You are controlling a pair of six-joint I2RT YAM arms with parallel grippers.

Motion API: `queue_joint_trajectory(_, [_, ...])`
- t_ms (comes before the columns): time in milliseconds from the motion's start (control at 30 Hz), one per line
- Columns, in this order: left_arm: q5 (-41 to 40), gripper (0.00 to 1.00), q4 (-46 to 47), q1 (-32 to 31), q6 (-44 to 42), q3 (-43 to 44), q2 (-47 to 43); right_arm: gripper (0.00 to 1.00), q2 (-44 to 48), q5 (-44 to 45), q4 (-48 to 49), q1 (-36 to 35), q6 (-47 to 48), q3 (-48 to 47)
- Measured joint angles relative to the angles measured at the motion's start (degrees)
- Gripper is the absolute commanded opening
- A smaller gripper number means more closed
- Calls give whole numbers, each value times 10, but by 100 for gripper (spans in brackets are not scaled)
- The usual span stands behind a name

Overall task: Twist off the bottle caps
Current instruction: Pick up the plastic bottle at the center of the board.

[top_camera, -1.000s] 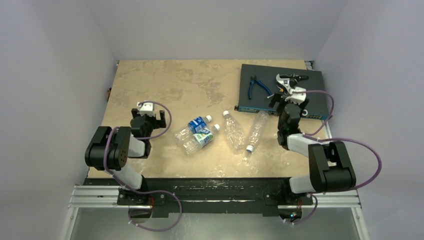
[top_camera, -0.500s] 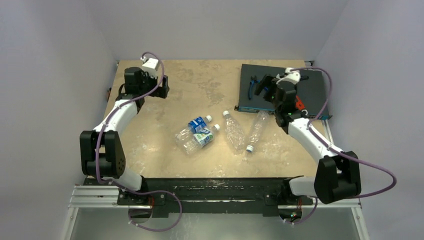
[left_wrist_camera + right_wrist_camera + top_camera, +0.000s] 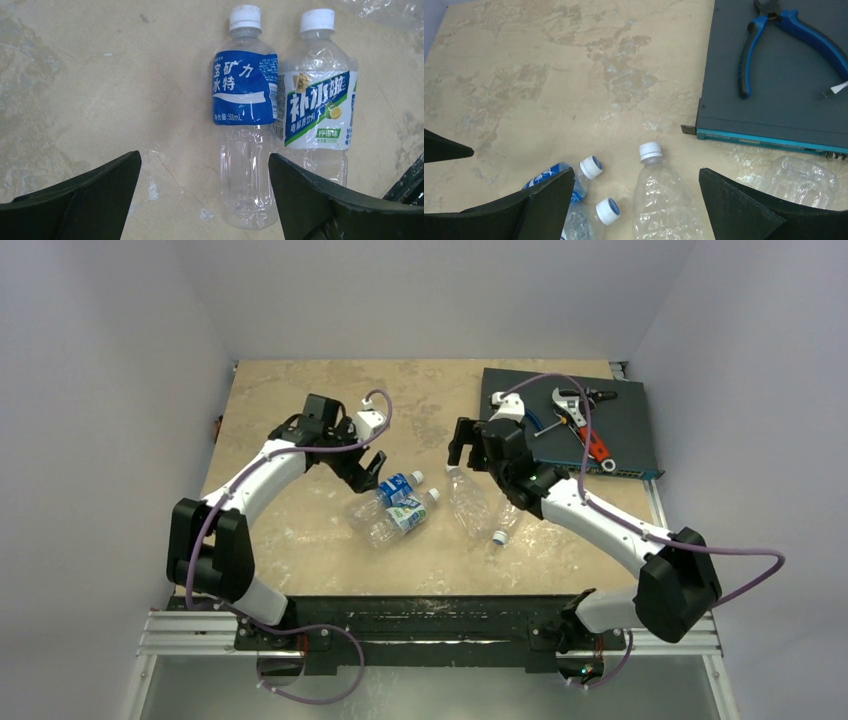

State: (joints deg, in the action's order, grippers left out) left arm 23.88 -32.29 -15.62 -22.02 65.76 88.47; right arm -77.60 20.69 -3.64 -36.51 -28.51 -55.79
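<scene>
Two labelled bottles (image 3: 392, 505) lie side by side at the table's middle, necks toward the back right. One has a blue label (image 3: 244, 90) and a white cap (image 3: 245, 17). The other has a white, blue and green label (image 3: 320, 110) and its own cap (image 3: 317, 20). Two crinkled unlabelled bottles (image 3: 467, 502) (image 3: 515, 500) lie to their right. My left gripper (image 3: 368, 470) (image 3: 204, 157) hovers open over the labelled pair's bases. My right gripper (image 3: 465, 445) (image 3: 636, 172) hangs open above the unlabelled bottle's white cap (image 3: 650, 151), beside two blue-topped caps (image 3: 591, 167) (image 3: 608, 210).
A dark grey flat box (image 3: 635, 420) sits at the back right with blue pliers (image 3: 769, 40), a wrench and a red-handled tool (image 3: 590, 440) on it. Grey walls close in the table on the left, the right and at the back.
Both arms swung inward. The left gripper came from the table's left side to the labelled bottles. The right gripper left the dark box and moved left over the unlabelled bottle's neck. Both stayed open.
</scene>
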Motion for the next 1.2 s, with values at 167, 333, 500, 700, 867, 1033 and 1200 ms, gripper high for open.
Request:
queue_joint_trajectory(167, [-8, 100, -16, -13, -20, -13, 1, 99, 16, 12, -23, -23, -15, 12])
queue_joint_trajectory(333, [-16, 100, -29, -38, -38, -32, 13, 99, 60, 24, -38, -35, -33, 47])
queue_joint_trajectory(500, [-19, 100, -29, -55, -47, -45, 30, 99, 93, 33, -53, -35, -49, 75])
queue_joint_trajectory(700, [-40, 95, -15, -60, -48, -58, 52, 99, 106, 39, -64, -36, -59, 84])
queue_joint_trajectory(867, [-71, 64, 8, -66, -56, -60, 81, 99, 125, 39, -65, -36, -64, 85])
queue_joint_trajectory(1033, [-96, 41, 23, -68, -66, -61, 101, 99, 130, 39, -65, -36, -68, 85])
queue_joint_trajectory(1200, [-107, 29, 33, -70, -71, -61, 91, 99, 126, 38, -70, -36, -81, 83])
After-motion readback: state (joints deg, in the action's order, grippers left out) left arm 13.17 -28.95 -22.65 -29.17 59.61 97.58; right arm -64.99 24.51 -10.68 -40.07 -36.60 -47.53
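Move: The blue-label plastic bottle lies below the left hand, its middle about 3 cm back, 1 cm to the right and 9 cm down. The green-and-white-label bottle lies right beside it, some 5 cm farther back and 5 cm farther right. The big clear bottle is about 22 cm to the right of the blue-label one and 1 cm nearer the base. From the right hand the blue-label bottle is roughly 20 cm left, 6 cm back and 17 cm down. Downward about 9 cm goes the left hand, first drawing back some 4 to 5 cm with open fingers, then edging forward about 2 cm while it tips more steeply down. Low over the blue-label bottle it closes to about half, pinching the body from both sides just below the label. The right hand, open and empty, draws back about 5 cm and slightly right. ##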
